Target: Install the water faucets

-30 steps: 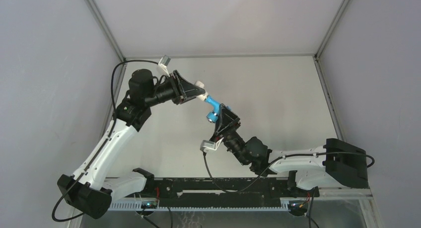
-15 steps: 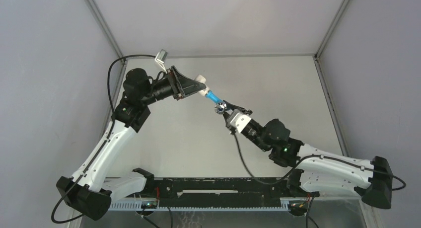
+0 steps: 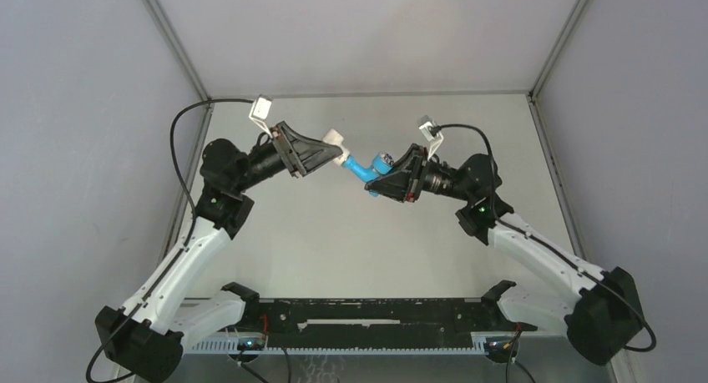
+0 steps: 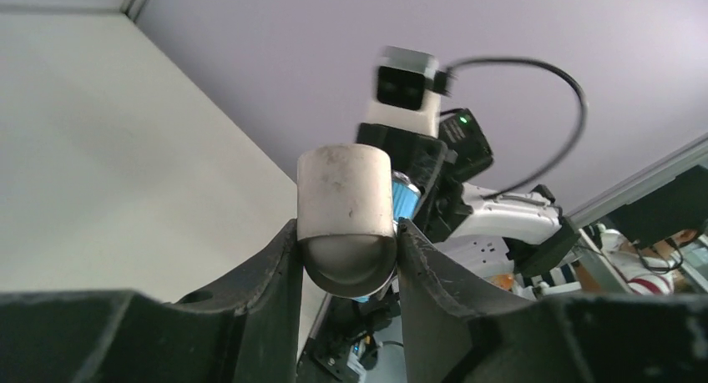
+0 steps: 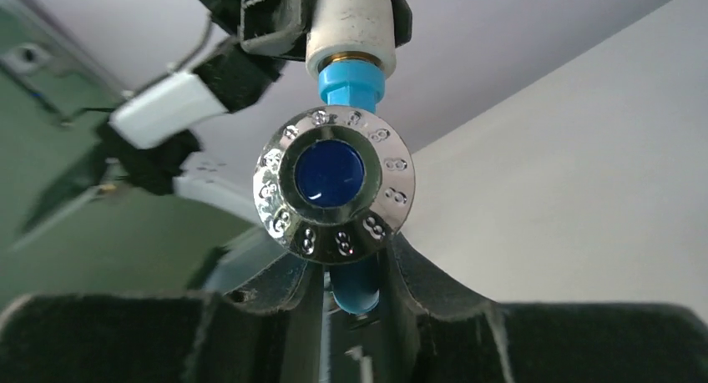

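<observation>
Both grippers meet in mid-air above the table's far middle. My left gripper [image 3: 336, 153] is shut on the short white fitting [image 3: 334, 138], which fills the gap between its fingers in the left wrist view [image 4: 346, 204]. The blue water faucet [image 3: 361, 166] sticks out of that fitting toward the right. My right gripper [image 3: 377, 183] is shut on the faucet. In the right wrist view the faucet's chrome cap with a blue centre [image 5: 331, 191] faces the camera. Its blue neck [image 5: 351, 84] enters the white fitting [image 5: 351, 20]. Its blue lower stem [image 5: 357, 289] is pinched between the fingers.
A white table [image 3: 334, 241] lies below, boxed in by grey walls on the left, back and right. A black rail [image 3: 376, 316] with the arm bases runs along the near edge. Each wrist's cable loops out beside its arm.
The right arm kept its gripper in nearly the same place, turned its wrist and closed its jaws on the faucet. The left arm shifted slightly, still holding the fitting.
</observation>
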`<state>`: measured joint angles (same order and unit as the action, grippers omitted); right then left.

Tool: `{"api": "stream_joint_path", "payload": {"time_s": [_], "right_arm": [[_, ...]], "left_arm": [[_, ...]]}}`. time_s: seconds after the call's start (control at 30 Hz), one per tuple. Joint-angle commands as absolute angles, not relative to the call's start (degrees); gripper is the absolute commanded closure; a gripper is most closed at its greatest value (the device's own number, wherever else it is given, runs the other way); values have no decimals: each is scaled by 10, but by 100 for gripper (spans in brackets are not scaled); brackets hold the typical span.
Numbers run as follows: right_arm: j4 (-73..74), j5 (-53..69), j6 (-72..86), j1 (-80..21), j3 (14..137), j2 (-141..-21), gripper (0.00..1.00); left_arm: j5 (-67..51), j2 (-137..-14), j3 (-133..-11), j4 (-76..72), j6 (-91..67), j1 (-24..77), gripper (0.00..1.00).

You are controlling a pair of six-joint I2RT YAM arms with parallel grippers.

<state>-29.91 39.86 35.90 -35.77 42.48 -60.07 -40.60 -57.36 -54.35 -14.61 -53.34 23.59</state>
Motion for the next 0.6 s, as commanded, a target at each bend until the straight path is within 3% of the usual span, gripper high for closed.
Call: {"api": "stream_joint_path", "payload": {"time_s": [0.0,0.1,0.17,0.27,0.37,0.43,0.57], "right_arm": [[-481,598,709,-327,478,-684,84],[-543,640,823,-320,487,-738,83],[-559,648,871,-313,483,-761,77],[-558,639,889,-297,464,-765,37],[-464,618,838,-275,448,-735,10],[-338,594,757,-259,447,-699,2],[-84,507,565,-233,472,-630,0]], "left_arm": [[-427,-535,-490,-284,-472,245,100],[-427,-519,-467,-303,-448,246,100],[-423,-514,-460,-305,-441,246,100],[-407,-509,-456,-303,-444,246,100],[-387,-507,-461,-284,-442,245,100],[-374,-505,-465,-269,-442,245,100],[-348,-509,-490,-210,-443,245,100]]}}
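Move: The right gripper grips the blue faucet just behind its handle. The faucet's middle lies about 2 cm ahead, 2 cm left and 1 cm above; the chrome-rimmed handle about 3 cm ahead, 1 cm right and 2 cm above. The white elbow fitting it screws into sits some 8 cm ahead, 8 cm left and 3 cm higher. The left gripper holds that fitting about 1 cm ahead of its hand point; from there the faucet's middle is roughly 5 cm back, 6 cm right and 2 cm down. Finish the right wrist's twist on the faucet, rolling its forward side down and swinging counter-clockwise by some 30 degrees; then open the right fingers wide and draw away from the faucet, down, to the right and forward, about 4 cm. Keep the left gripper shut on the white fitting, rolling it roughly 10 degrees the other way as it eases back about 2 cm and slightly left, then sinks a little. ##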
